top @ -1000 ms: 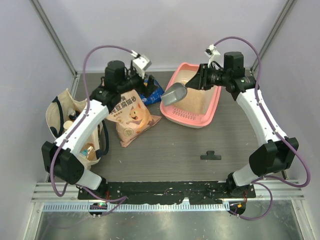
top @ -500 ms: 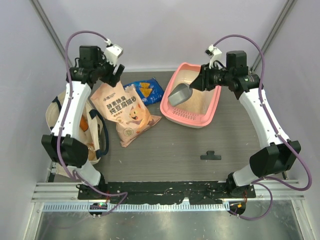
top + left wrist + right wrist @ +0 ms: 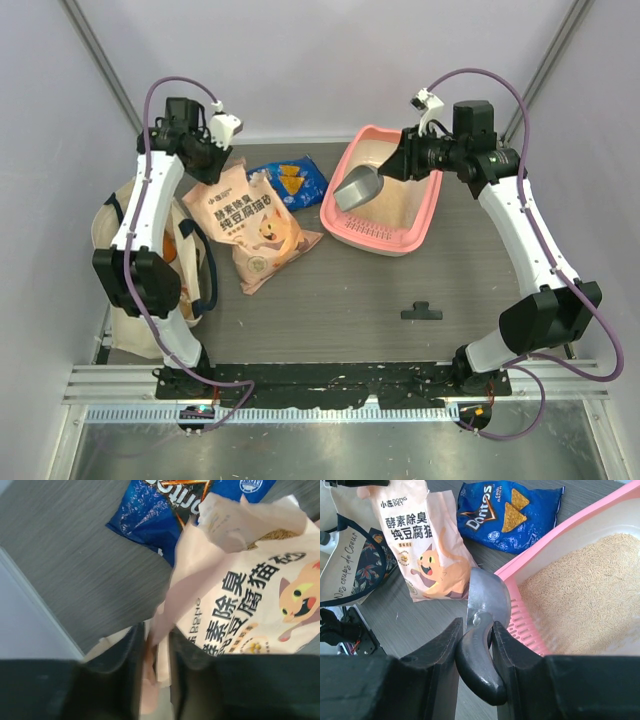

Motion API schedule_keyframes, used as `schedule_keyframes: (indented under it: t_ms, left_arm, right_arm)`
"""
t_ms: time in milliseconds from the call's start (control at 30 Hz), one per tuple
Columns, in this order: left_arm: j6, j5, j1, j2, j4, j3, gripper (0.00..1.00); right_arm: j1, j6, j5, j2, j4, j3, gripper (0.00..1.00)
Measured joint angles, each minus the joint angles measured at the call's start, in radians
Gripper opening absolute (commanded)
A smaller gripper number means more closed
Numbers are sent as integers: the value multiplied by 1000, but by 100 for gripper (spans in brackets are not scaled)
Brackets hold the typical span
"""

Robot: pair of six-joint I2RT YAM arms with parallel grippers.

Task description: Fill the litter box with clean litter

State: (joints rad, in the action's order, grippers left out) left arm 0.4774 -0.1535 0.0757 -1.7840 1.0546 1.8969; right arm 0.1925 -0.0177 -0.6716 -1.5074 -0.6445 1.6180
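Observation:
The litter box (image 3: 385,240) is a pink tray at the back right, its floor covered with pale beige clean litter (image 3: 397,200). My right gripper (image 3: 400,165) is shut on the black handle of a metal scoop (image 3: 355,190), whose bowl hangs over the box's left rim. In the right wrist view the scoop (image 3: 487,597) sits beside the pink rim (image 3: 560,530) and the litter (image 3: 580,605). The cat-printed litter bag (image 3: 250,225) lies left of the box. My left gripper (image 3: 208,165) is shut on its upper corner; the bag's edge (image 3: 165,610) runs between the jaws (image 3: 156,640).
A blue Doritos bag (image 3: 290,180) lies between the litter bag and the box. A cream tote bag (image 3: 135,250) stands at the table's left edge. A small black clip (image 3: 421,312) lies on the table in front of the right arm.
My left arm swung left and down to the litter bag, then its jaws closed on the bag's upper corner. The right gripper and scoop barely moved.

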Motion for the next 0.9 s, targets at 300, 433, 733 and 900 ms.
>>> schedule_keyframes:
  t_ms: [300, 433, 733, 900]
  left_arm:
    - [-19, -79, 14, 29, 50, 21, 0]
    - [-61, -112, 48, 84, 36, -9, 0]
    - [-153, -214, 169, 206, 7, -33, 0]
    - [-171, -233, 205, 264, -15, -76, 0]
  right_arm:
    - [53, -10, 46, -41, -7, 162, 2]
    - [119, -9, 66, -62, -6, 253, 2]
    - [277, -19, 141, -162, -6, 360, 2]
    - [311, -38, 198, -247, -44, 445, 2]
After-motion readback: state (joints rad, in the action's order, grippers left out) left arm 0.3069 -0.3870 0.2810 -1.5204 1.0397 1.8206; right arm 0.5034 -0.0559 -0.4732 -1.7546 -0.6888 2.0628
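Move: The left fingers, half open, straddle a top corner of the litter bag, whose middle lies about 8 cm to their right, 7 cm back and 13 cm below; the Doritos bag is some 15 cm right and 4 cm ahead, the tote roughly 15 cm left and 15 cm back. The right hand holds the scoop: the litter bag lies about 33 cm left, 4 cm back and 22 cm below it, the litter box almost directly beneath, some 5 cm farther out. Rightward some 12 cm, also back and up about 8 cm each, the left hand draws the litter bag's rim along once its fingers have shut on the paper, rolling its left side down and turning clockwise. The right hand keeps its grip and carries the scoop left 12 cm, away from above the litter box, first rising about 8 cm, then sinking slightly towards the bag's mouth. ##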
